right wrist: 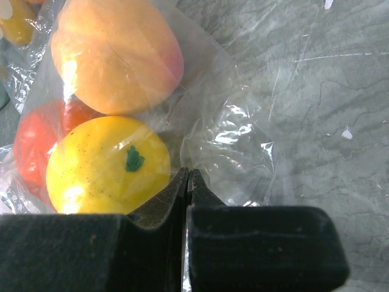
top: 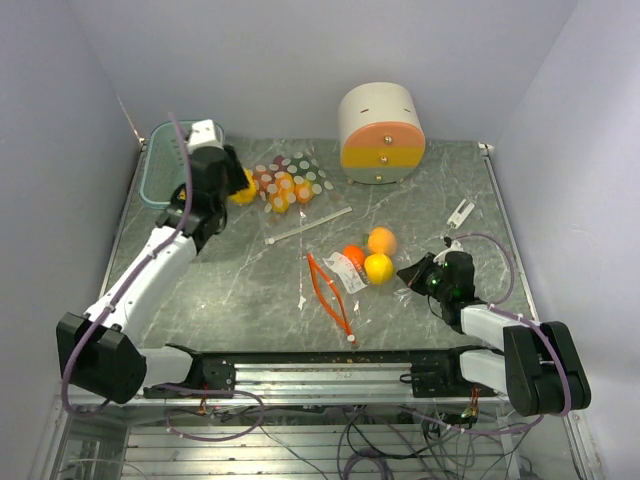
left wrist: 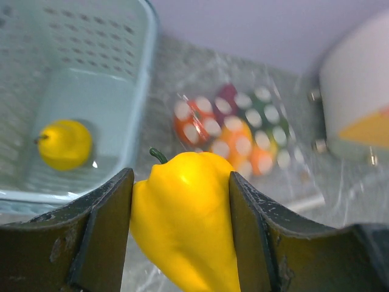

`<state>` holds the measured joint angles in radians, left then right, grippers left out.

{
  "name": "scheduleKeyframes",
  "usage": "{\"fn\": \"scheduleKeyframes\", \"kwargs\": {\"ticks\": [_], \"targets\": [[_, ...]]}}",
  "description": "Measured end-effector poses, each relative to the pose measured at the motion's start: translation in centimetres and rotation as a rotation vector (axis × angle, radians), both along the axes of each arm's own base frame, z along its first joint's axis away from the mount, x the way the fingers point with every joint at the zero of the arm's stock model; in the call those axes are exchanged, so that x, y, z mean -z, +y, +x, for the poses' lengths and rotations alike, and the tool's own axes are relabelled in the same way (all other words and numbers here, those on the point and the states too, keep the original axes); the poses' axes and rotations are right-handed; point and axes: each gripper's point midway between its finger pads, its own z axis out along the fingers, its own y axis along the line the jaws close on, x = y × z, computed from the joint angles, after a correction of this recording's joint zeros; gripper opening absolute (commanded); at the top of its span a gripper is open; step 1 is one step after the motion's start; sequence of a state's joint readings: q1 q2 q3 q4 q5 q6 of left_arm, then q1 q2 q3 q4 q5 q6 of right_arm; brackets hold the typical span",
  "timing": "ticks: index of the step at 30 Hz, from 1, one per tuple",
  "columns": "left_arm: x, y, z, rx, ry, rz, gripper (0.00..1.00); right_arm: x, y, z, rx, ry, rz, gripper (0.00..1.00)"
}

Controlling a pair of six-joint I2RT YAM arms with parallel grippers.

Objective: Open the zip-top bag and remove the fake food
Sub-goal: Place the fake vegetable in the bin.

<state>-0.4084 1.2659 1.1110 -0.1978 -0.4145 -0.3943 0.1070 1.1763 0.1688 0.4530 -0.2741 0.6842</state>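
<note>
The clear zip-top bag (top: 345, 272) with an orange zip lies mid-table, and my right gripper (top: 412, 272) is shut on its right-hand plastic edge (right wrist: 237, 140). Inside the bag are pieces of fake food: a yellow citrus (right wrist: 106, 164), a peach (right wrist: 115, 55) and a red piece (right wrist: 33, 140). My left gripper (top: 238, 186) is at the back left beside the teal basket (top: 160, 165). It is shut on a yellow pepper (left wrist: 182, 225), which sits between both fingers (left wrist: 106, 225). Another yellow fruit (left wrist: 64, 144) lies in the basket.
A polka-dot bag of small fruits (top: 287, 182) lies right of the left gripper. A large cream-and-orange round container (top: 380, 133) stands at the back. A white strip (top: 308, 226) and a small white tag (top: 461, 212) lie on the marbled table.
</note>
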Motion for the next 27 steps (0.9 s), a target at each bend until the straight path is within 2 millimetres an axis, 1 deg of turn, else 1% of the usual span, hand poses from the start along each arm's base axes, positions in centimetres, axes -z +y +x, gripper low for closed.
{"fn": "scheduleKeyframes", "kwargs": {"ticks": [3, 5, 7, 9, 11, 14, 15, 16, 17, 18, 19, 21, 22, 25, 27], "targets": [[-1.8, 4.6, 1.9, -0.126, -0.056, -0.048, 0.07, 0.1, 0.1, 0.0, -0.004, 0.004, 0.001, 0.00], [-1.9, 7.3, 2.6, -0.193, -0.068, -0.074, 0.07, 0.3, 0.1, -0.1, -0.007, 0.009, 0.000, 0.00], [-1.5, 9.6, 3.3, -0.254, -0.068, -0.095, 0.07, 0.3, 0.1, -0.2, -0.009, 0.013, -0.002, 0.00], [-0.8, 11.5, 3.9, -0.308, -0.061, -0.112, 0.07, 0.4, 0.0, -0.3, -0.011, 0.015, -0.006, 0.00], [0.2, 12.9, 4.6, -0.347, -0.047, -0.125, 0.07, 0.4, 0.0, -0.3, -0.012, 0.016, -0.008, 0.00], [1.3, 14.4, 6.1, -0.381, -0.029, -0.148, 0.08, 0.5, 0.1, -0.3, -0.013, 0.016, -0.008, 0.00], [1.5, 14.8, 6.6, -0.391, -0.024, -0.153, 0.10, 0.5, 0.0, -0.3, -0.012, 0.017, -0.007, 0.00], [1.7, 15.2, 7.1, -0.402, -0.023, -0.157, 0.14, 0.6, 0.1, -0.3, -0.013, 0.021, -0.007, 0.00], [1.8, 15.7, 7.8, -0.413, -0.024, -0.165, 0.22, 0.7, 0.1, -0.4, -0.013, 0.026, -0.008, 0.00], [1.9, 16.1, 8.3, -0.420, -0.025, -0.170, 0.36, 0.8, 0.1, -0.4, -0.014, 0.030, -0.008, 0.00], [2.0, 16.4, 8.7, -0.424, -0.026, -0.179, 0.57, 0.9, 0.1, -0.4, -0.014, 0.035, -0.008, 0.00], [2.1, 16.7, 9.5, -0.424, -0.025, -0.193, 0.94, 1.0, 0.1, -0.5, -0.014, 0.037, -0.009, 0.00], [2.6, 16.7, 9.9, -0.416, -0.020, -0.215, 1.00, 1.1, 0.1, -0.5, -0.015, 0.041, -0.009, 0.00], [2.5, 16.4, 10.0, -0.400, -0.027, -0.227, 0.99, 1.2, 0.1, -0.5, -0.015, 0.044, -0.009, 0.00], [2.3, 16.0, 9.7, -0.382, -0.037, -0.231, 0.99, 1.4, 0.1, -0.4, -0.015, 0.048, -0.010, 0.00]]}}
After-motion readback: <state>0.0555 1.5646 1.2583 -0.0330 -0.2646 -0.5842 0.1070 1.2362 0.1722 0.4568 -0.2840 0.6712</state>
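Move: The bin that the yellow pepper in the left fingers is going to has its middle about 13 cm ahead of that hand, 12 cm to its left and some 19 cm lower; the pear already in the bin is roughly 10 cm ahead, 12 left. The dotted bag lies about 13 cm ahead and 11 right, on the table. From the right hand the bin's middle is about 24 cm ahead and 50 left, slightly higher. Leftward and forward, quickly at first and then easing off, the left hand carries the already held yellow pepper some 16 cm left and 10 cm out over the bin, rising slightly before sinking about 4 cm. The wrist swings some 20–25 degrees counter-clockwise and rolls its left side down a little; near the end the fingers open wide and let the pepper go from above. ##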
